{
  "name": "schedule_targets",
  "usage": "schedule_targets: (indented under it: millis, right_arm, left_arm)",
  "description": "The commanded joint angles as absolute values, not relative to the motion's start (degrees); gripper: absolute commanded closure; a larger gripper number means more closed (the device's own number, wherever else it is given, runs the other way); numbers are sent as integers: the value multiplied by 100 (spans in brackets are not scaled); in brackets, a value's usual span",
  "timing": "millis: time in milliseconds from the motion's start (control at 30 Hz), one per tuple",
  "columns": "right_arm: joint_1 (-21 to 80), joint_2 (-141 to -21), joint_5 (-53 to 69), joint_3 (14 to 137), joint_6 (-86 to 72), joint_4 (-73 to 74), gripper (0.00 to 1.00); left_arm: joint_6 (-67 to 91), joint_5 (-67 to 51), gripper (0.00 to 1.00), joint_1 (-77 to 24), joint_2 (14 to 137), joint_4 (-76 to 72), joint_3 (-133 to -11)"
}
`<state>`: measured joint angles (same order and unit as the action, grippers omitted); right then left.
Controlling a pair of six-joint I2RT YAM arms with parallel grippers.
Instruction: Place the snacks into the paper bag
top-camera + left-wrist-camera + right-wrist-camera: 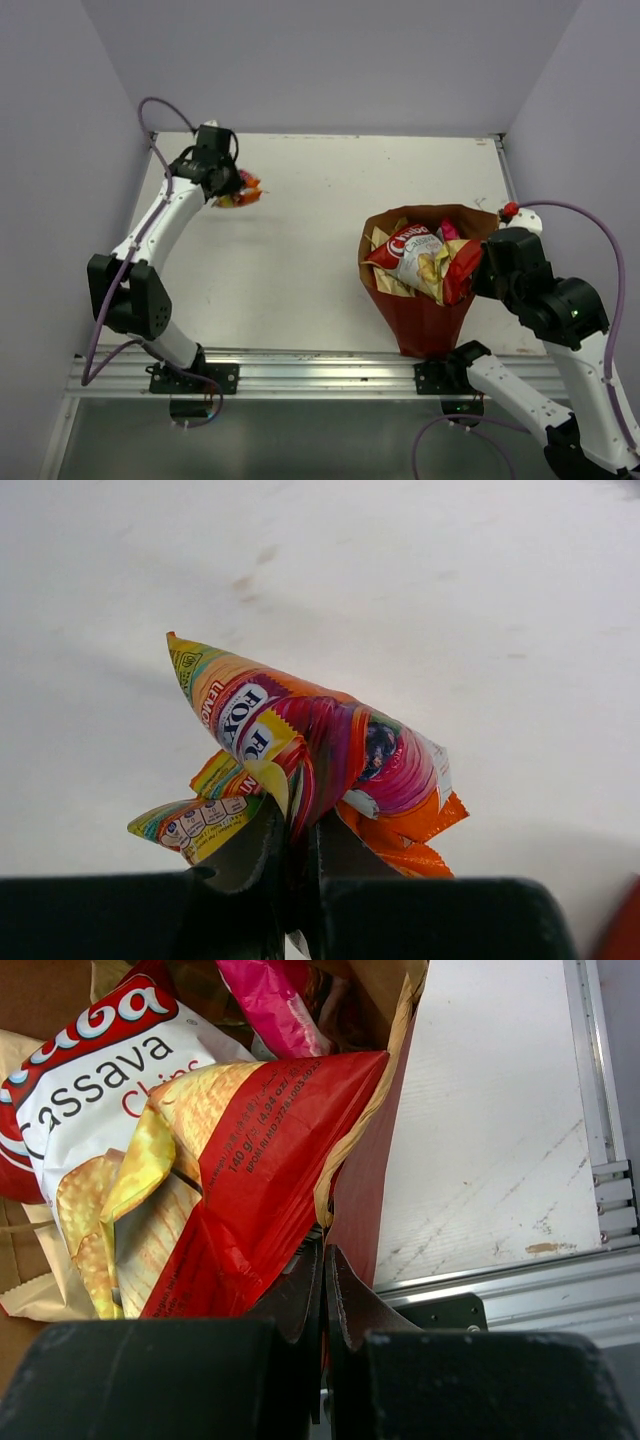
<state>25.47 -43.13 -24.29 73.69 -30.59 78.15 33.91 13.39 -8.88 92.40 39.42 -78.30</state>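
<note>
The reddish-brown paper bag (425, 320) stands open at the near right of the table. A red-and-white cassava chips packet (412, 255) sticks out of it, with a magenta packet (270, 1000) and tan packets (385, 235) behind. My right gripper (323, 1260) is shut on the bag's right rim (372, 1175), beside the red packet (250, 1170). My left gripper (298, 825) at the far left is shut on the small red-yellow packet (310, 750), held above the table; it also shows in the top view (240, 190).
The white table (300, 250) lies between the two arms. An aluminium rail (300, 370) runs along the near edge. Purple-grey walls (60, 150) close in the left, back and right sides.
</note>
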Motion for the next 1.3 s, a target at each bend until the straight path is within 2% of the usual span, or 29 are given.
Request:
schedule_targets:
  millis: [0,100,200,333,433,633,833,900,933,967,1000,1033,1067,1167,1267]
  right_arm:
    - [2558,-4430,-2285,7462,-3085,8499,100]
    - [2558,-4412,-2294,7471,-3085,8508,100]
    - [2558,-4395,-2294,7471,-3094,8525,100]
    - [2558,-4368,-2312,7514,-3138,8560,100]
    - [2558,-4324,-2364,7550,-3138,8639,100]
    - [2566,-4175,-2478,7550,-3173,8789,100]
    - [2558,-4148,-2400,7453,-3155,8728,100]
    - [2558,-4148,-2365,7436,-3146,8675,100]
    - [2558,-4157,-2347,7409,-3138,8649,100]
    - [2566,-4166,-2338,7400,-3138,8640,100]
    - [2566,-4149,-2338,7392,-3138,8622,100]
    - [2558,-4148,-2329,7357,-3138,8631,100]
    - [2566,-4122,-2320,7339,-3138,8613,100]
    - [2558,-4096,-2303,7269,-3138,8570,100]
    - [2558,-4122,-2294,7277,-3111,8552,100]
  left_arm:
    - [3577,222,100,-1853,8754,3640,-9182]
    - [3638,-910,100,-2643,8903,3026,-9772]
    - [3604,-1334,100,-3662,9376,2734,-10518]
    - [3367,-1310,100,-4937,10395,3084,-12036]
    - [3349,-1371,100,-5659,11055,3331,-12584]
    - [3112,-1047,100,-6555,11689,3937,-12788]
    - [2673,-317,100,-6828,11900,4579,-12542]
    - [2646,-203,84,-6864,11892,4562,-12586]
    - [2637,-54,73,-6908,11866,4518,-12699]
    - [2593,-35,41,-6934,11735,4396,-12761]
    - [2567,348,27,-6969,11664,4325,-12884]
    - [2523,456,7,-7031,11602,4281,-12972]
    - [2505,527,0,-7040,11497,4237,-13060]
    - [2452,983,0,-7049,11217,4359,-13403]
    - [2469,2097,0,-7049,10490,4377,-13115]
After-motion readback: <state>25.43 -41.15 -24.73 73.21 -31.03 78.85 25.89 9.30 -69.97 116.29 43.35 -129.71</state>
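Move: The candy pouch is already in my left fingers; the paper bag's mouth, where I take it, is centred about 43 cm to the right, 21 cm back and some 9 cm higher. The white-and-red chips bag fills it, about 42 cm right, 22 cm back and 8 cm up; the pink snack peeks out about 48 cm right and 17 cm back, 7 cm up. From my right hand, the mouth's centre is about 12 cm left and 5 cm ahead, roughly level. I swing my left hand fast about 50 cm to the right and 20 cm back in a high arc, rising nearly 25 cm, then sinking about half of that over the bag's mouth, turning some 75 degrees clockwise. There my fingers open wide and let go of the candy pouch, and I lift about 4 cm clear, while my right fingers stay shut on the bag's right rim. ##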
